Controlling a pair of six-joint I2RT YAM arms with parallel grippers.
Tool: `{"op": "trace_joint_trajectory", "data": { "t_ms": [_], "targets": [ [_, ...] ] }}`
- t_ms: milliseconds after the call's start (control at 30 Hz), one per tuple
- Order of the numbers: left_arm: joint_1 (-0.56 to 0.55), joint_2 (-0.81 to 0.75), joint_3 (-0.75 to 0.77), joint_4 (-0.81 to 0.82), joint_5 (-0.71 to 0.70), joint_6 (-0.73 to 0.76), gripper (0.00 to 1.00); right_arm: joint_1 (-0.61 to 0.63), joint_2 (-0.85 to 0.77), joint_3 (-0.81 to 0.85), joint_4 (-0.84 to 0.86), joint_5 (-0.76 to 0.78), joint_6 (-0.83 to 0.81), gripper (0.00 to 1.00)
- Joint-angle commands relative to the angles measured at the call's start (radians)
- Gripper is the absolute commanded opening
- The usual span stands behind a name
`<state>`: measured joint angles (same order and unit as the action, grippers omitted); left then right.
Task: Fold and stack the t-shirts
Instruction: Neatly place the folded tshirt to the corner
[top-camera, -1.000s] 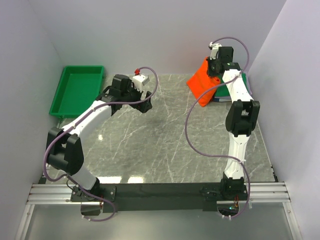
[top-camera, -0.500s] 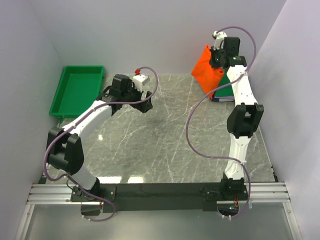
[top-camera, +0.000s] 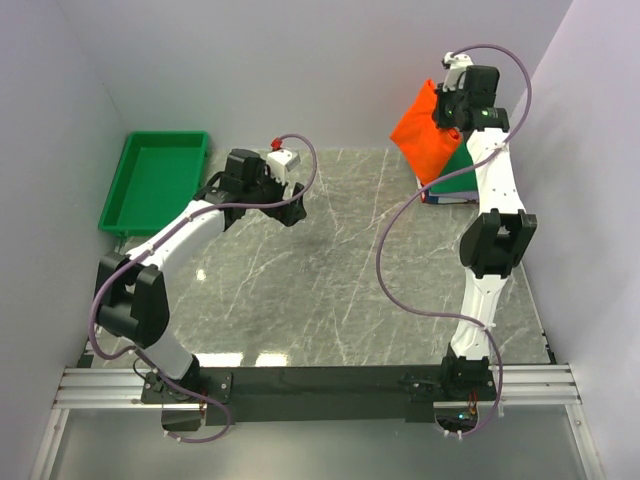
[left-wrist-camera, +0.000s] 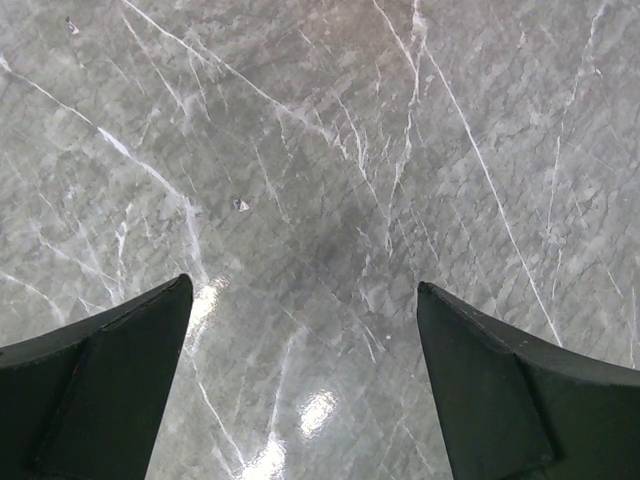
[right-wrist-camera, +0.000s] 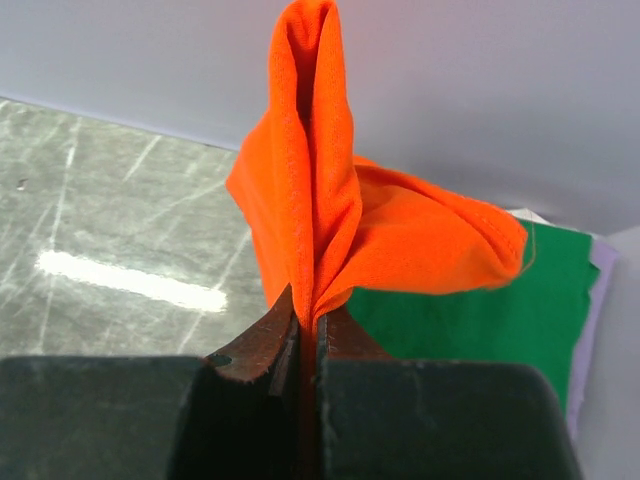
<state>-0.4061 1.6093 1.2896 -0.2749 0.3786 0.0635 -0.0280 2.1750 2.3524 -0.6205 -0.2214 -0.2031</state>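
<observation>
An orange-red t-shirt (top-camera: 425, 133) hangs bunched in the air at the back right, pinched in my right gripper (top-camera: 452, 112), which is shut on it. In the right wrist view the orange-red t-shirt (right-wrist-camera: 340, 225) rises from between the closed fingers (right-wrist-camera: 262, 345). Under it lies a folded green t-shirt (right-wrist-camera: 490, 305), the top of a stack (top-camera: 455, 185) with thin white and blue edges below. My left gripper (top-camera: 290, 205) hovers over the table's middle left, open, with bare marble between its fingers (left-wrist-camera: 110, 370).
A rigid green plastic tray (top-camera: 155, 180) stands at the back left, on the marble table (top-camera: 330, 280). White walls close in behind and on the right, near the raised right arm. A purple cable loops from each arm.
My right gripper has lifted the orange-red t-shirt up and to the right, over the stack, to lay it on the green one. The left arm has stayed still.
</observation>
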Motion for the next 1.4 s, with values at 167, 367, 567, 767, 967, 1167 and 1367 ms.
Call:
{"op": "trace_joint_trajectory", "data": {
  "t_ms": [167, 367, 567, 767, 967, 1167, 1367],
  "targets": [
    [0.003, 0.026, 0.048, 0.022, 0.034, 0.004, 0.99, -0.069, -0.057, 0.015, 0.059, -0.007, -0.041, 0.00],
    [0.003, 0.038, 0.066, -0.004, 0.036, 0.019, 0.99, -0.122, -0.003, -0.014, 0.085, -0.021, -0.084, 0.00],
    [0.003, 0.049, 0.076, -0.020, 0.040, 0.030, 0.99, -0.167, 0.035, -0.025, 0.108, -0.047, -0.131, 0.00],
    [0.003, 0.077, 0.114, -0.049, 0.042, 0.039, 0.99, -0.196, 0.066, -0.088, 0.154, -0.050, -0.208, 0.00],
    [0.003, 0.093, 0.145, -0.081, 0.048, 0.042, 0.99, -0.230, 0.120, -0.087, 0.194, -0.047, -0.259, 0.01],
    [0.003, 0.123, 0.188, -0.109, 0.052, 0.047, 0.99, -0.251, 0.160, -0.100, 0.229, -0.029, -0.318, 0.01],
    [0.003, 0.152, 0.218, -0.121, 0.062, 0.050, 0.99, -0.263, 0.189, -0.125, 0.258, 0.016, -0.340, 0.06]
  ]
}}
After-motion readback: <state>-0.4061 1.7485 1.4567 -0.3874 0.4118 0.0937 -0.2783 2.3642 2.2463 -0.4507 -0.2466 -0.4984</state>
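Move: The right hand still pinches the folded orange t-shirt high up; its hanging body is centred about 4 cm to the left of the fingers, 1 cm ahead and 9 cm below. The t-shirt stack with the green one on top has its middle roughly 8 cm to the hand's right, 2 cm ahead and 21 cm below, and the side wall stands some 23 cm to the right, level with the hand. From the idle left hand the stack lies about 24 cm ahead, 51 cm to the right and 10 cm below. With fingers kept shut on the orange t-shirt, the right hand first sweeps level to the right for about 7 cm, drawing the shirt across above the stack, then carries on right while sinking, until it is some 17 cm over and 12 cm lower, near the stack's right side beside the wall. As it comes down it edges slightly forward and rolls about 15 degrees, left side dipping, so that the shirt's body trails to the left and is laid onto the green t-shirt without being let go. ##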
